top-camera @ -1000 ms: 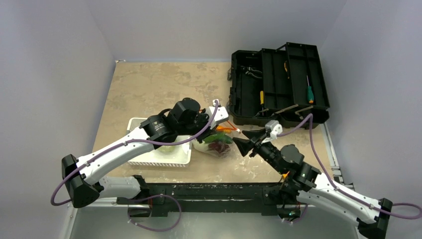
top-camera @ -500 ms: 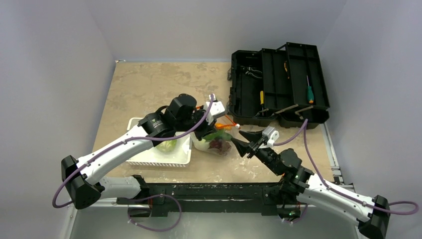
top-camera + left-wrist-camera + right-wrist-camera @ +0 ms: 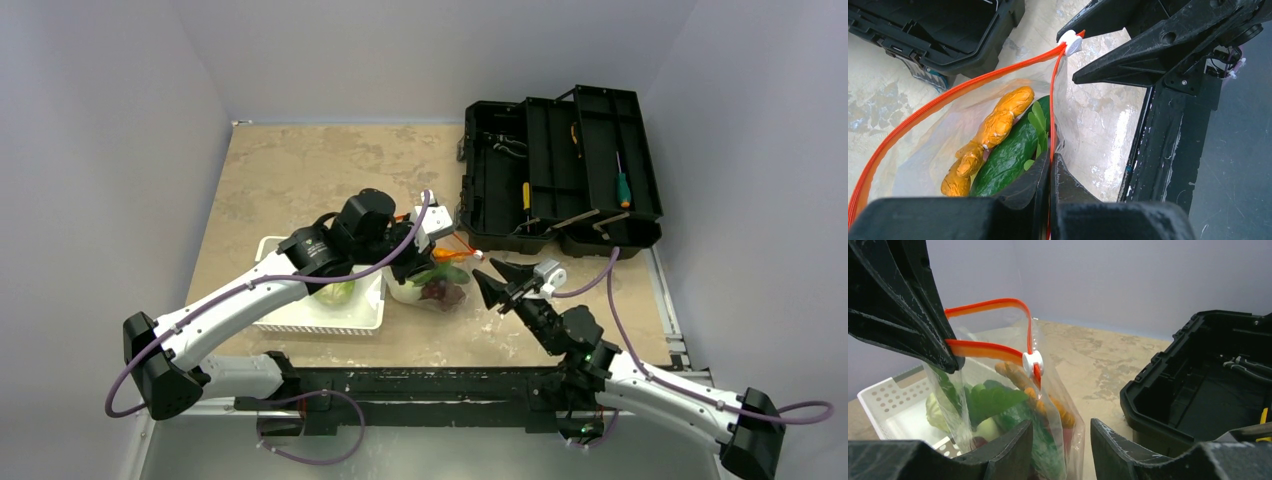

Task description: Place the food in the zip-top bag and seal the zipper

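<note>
The clear zip-top bag (image 3: 432,285) stands on the table beside the basket, its mouth open. Inside it I see food: a green cucumber (image 3: 1008,155), orange pieces (image 3: 993,127), green leaves and something purple at the bottom. My left gripper (image 3: 1050,160) is shut on the orange-red zipper (image 3: 948,100) at the near side of the mouth and holds it up. The white slider (image 3: 1032,361) sits at the end facing my right gripper (image 3: 1061,440). That gripper is open, just short of the bag, and the bag's lower corner shows between its fingers.
A white slatted basket (image 3: 300,315) lies left of the bag with a green cabbage (image 3: 340,292) in it. An open black toolbox (image 3: 560,180) with tools stands at the back right, close behind the slider. The table's front edge runs below the bag, past a stretch of bare table.
My left gripper has stayed almost in place, still holding the bag's rim. The right arm has sunk lower and its jaws have narrowed a little.
</note>
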`<state>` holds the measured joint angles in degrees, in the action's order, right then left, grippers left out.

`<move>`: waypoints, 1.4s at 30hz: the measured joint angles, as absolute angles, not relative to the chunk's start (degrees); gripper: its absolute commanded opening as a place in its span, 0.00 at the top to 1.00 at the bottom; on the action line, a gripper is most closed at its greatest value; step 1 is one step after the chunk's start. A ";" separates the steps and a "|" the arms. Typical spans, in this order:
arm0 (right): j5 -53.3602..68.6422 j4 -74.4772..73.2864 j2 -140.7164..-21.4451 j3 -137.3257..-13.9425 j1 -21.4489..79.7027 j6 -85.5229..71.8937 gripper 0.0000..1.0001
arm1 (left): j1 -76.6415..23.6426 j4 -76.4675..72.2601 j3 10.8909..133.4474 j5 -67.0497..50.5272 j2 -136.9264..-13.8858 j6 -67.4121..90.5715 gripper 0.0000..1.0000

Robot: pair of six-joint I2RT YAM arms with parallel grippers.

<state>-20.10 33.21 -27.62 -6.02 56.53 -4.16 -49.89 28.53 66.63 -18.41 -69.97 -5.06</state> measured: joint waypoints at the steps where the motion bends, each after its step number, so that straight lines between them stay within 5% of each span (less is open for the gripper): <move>1: -20.12 33.87 -27.83 -6.02 56.51 -3.97 0.54 | -49.89 28.64 66.63 -18.48 -69.97 -5.06 1.00; 19: -12.05 37.23 -36.29 -10.02 54.11 -2.33 0.53 | -49.50 28.75 66.63 -21.08 -70.15 -4.99 1.00; 26: -9.17 38.13 -38.22 -10.24 50.41 -2.74 0.68 | -49.45 28.73 66.63 -21.67 -70.52 -4.99 1.00; 42: -4.80 37.30 -38.09 -11.29 48.66 -2.96 0.83 | -49.45 28.71 66.63 -22.13 -70.74 -4.95 1.00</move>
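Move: The bag's white zipper slider sits about 3 cm ahead, 3 cm to the left and 2 cm above the half-open right fingertips. From that hand, the cucumber in the bag is some 8 cm left, 1 cm ahead and 6 cm lower; the grapes are 9 cm left, 3 cm back and 10 cm down; the toolbox is roughly 20 cm ahead, 14 cm right and lower. For the left hand, the slider is about 9 cm right, 2 cm ahead and slightly below. The right hand works in on the slider end of the zipper, edging left by about 2.5 cm in all while rising and reaching forward some 1.5 cm each, with a dip back to the right partway and a slight counter-clockwise turn of the wrist. From midway its half-open fingers close most of the way around the orange zipper end just under the slider, while the left hand keeps its pinch on the bag's zipper edge and holds the mouth up for it. ##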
